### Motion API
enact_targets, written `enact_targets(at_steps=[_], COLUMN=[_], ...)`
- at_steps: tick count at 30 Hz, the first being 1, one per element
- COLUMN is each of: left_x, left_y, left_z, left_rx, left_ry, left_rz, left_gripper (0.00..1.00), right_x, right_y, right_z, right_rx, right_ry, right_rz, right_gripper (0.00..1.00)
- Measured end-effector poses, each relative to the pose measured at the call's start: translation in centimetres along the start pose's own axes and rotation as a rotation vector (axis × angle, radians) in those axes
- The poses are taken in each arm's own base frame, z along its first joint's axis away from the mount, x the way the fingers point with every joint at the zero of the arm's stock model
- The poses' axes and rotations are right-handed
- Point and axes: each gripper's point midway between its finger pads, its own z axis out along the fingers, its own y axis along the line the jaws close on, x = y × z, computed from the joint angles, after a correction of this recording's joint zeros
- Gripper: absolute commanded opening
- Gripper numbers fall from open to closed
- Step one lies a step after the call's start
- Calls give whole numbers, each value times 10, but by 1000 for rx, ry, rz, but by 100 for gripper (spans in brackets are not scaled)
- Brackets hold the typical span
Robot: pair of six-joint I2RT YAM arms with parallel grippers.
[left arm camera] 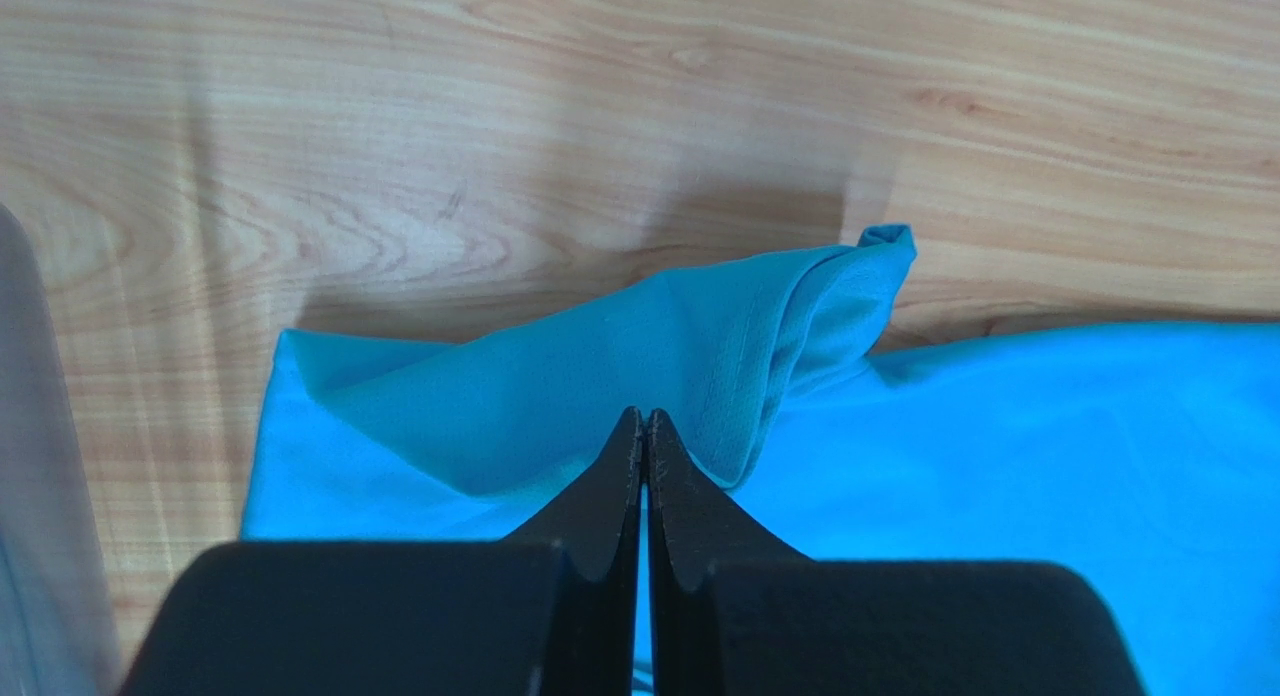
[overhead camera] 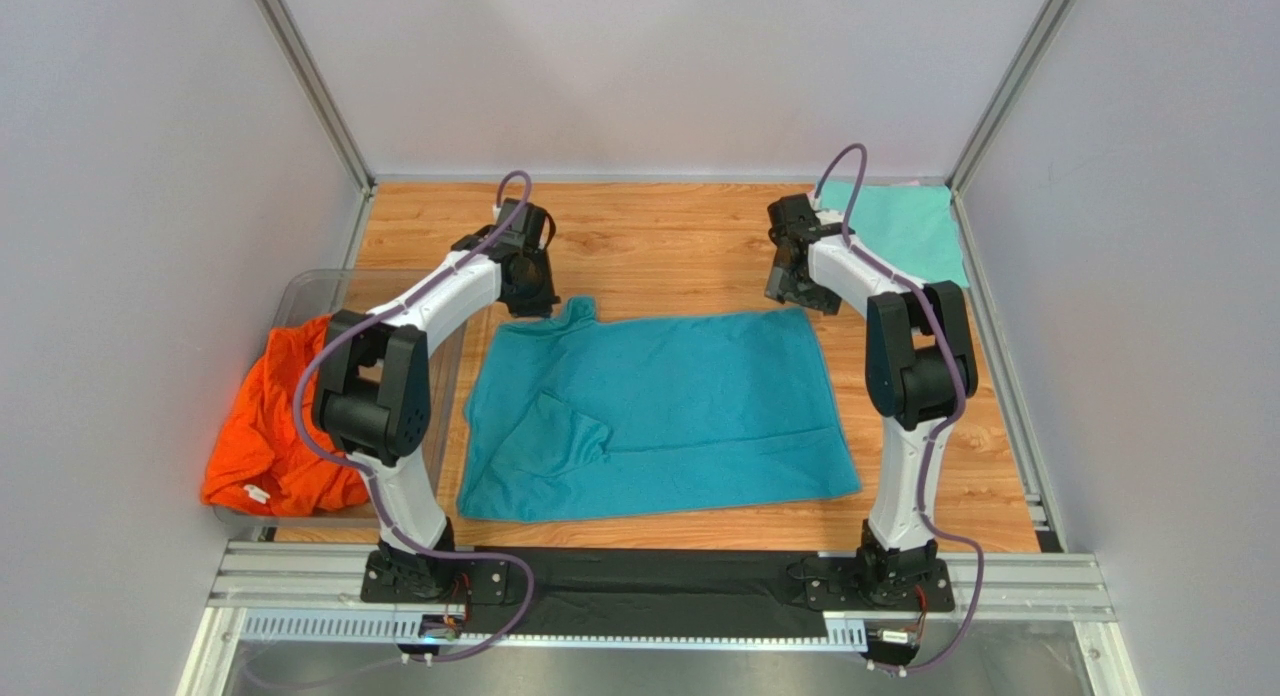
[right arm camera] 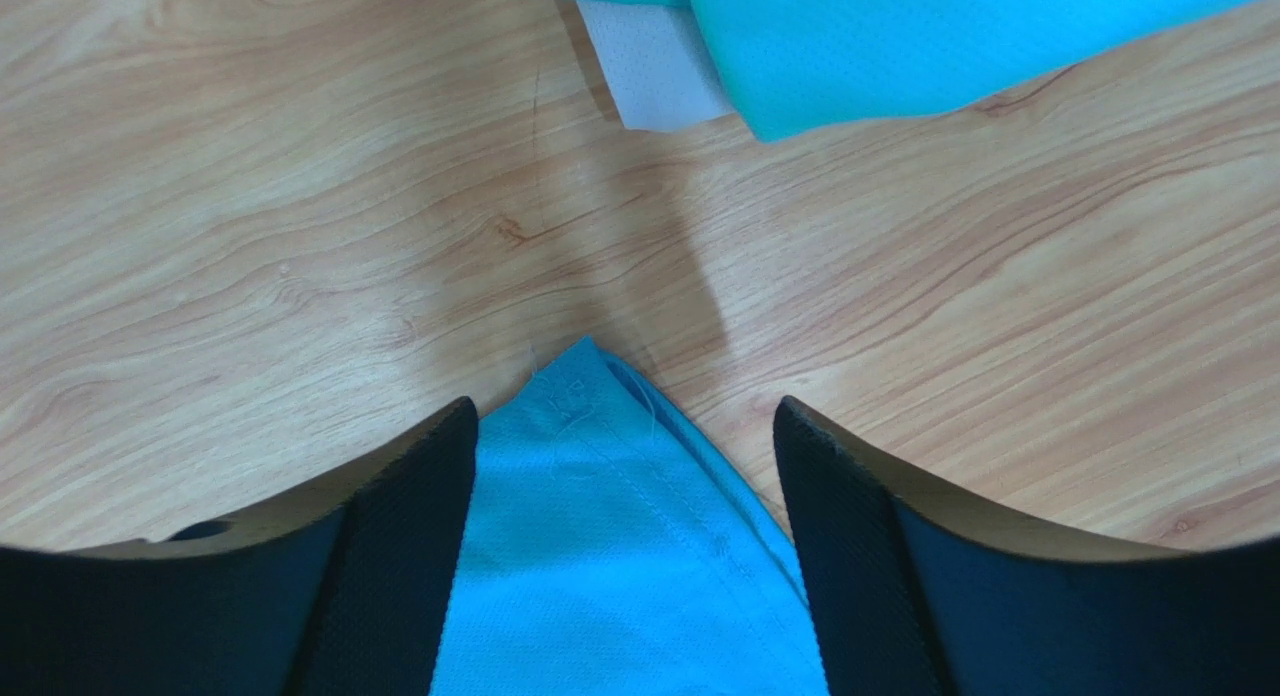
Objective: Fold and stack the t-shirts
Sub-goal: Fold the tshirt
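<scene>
A teal-blue t-shirt (overhead camera: 654,411) lies spread out in the middle of the wooden table. My left gripper (overhead camera: 529,294) is at its far left corner. In the left wrist view that gripper (left arm camera: 643,420) is shut above a raised fold of the teal-blue t-shirt (left arm camera: 631,359). My right gripper (overhead camera: 796,291) is at the far right corner. Its jaws (right arm camera: 624,411) stand open on either side of that corner (right arm camera: 609,531) without touching it. An orange t-shirt (overhead camera: 278,426) lies crumpled at the left. A mint green t-shirt (overhead camera: 909,224) lies flat at the back right.
The orange t-shirt sits in a clear plastic tub (overhead camera: 308,291) by the left wall. An edge of the mint green t-shirt (right arm camera: 932,36) with a white label (right arm camera: 661,81) lies just beyond my right gripper. Metal frame posts and walls close in the table.
</scene>
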Motion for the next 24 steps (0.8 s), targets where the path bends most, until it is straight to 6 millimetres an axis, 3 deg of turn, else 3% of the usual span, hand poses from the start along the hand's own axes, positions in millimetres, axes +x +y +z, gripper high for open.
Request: enact_targets(at_steps=[4,13,18,24], left_x=[8,7,14,16], left_y=[2,-6,-4,-1], left_z=[-7,-21,-22,-33], left_rx=[7,41,29,20], left_ry=[1,-39,-31,-51], left_rz=[3,10,17,24], left_gripper=[0,0,0,0], right_x=[8,11,10,5], right_y=[1,5,5,3], right_z=[9,15,18,21], right_rx=[10,-6,-14,-20], right_ry=[23,35,32,25], right_rz=[-16,-22,-12,2], right_gripper=[65,43,40,44])
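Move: The shirt's far right corner lies about 1 cm ahead of the open right fingers, straight in line and 3 cm below them. The folded stack's middle is some 15 cm ahead and 17 cm to the right of this hand. The left hand already holds the far sleeve's end; the shirt body it is being folded onto is roughly 8 cm back and 7 cm below. The near sleeve, already folded in, lies about 20 cm back and 5 cm right of the left hand. Sink the right gripper straight down about 2 cm onto the shirt's far right corner, then hold it there and narrow the fingers from three-quarters open to a little under half, with the corner between them. Meanwhile keep the left fingers shut on the sleeve end and draw it back some 3 cm over the shirt, lifting it about 2 cm. ##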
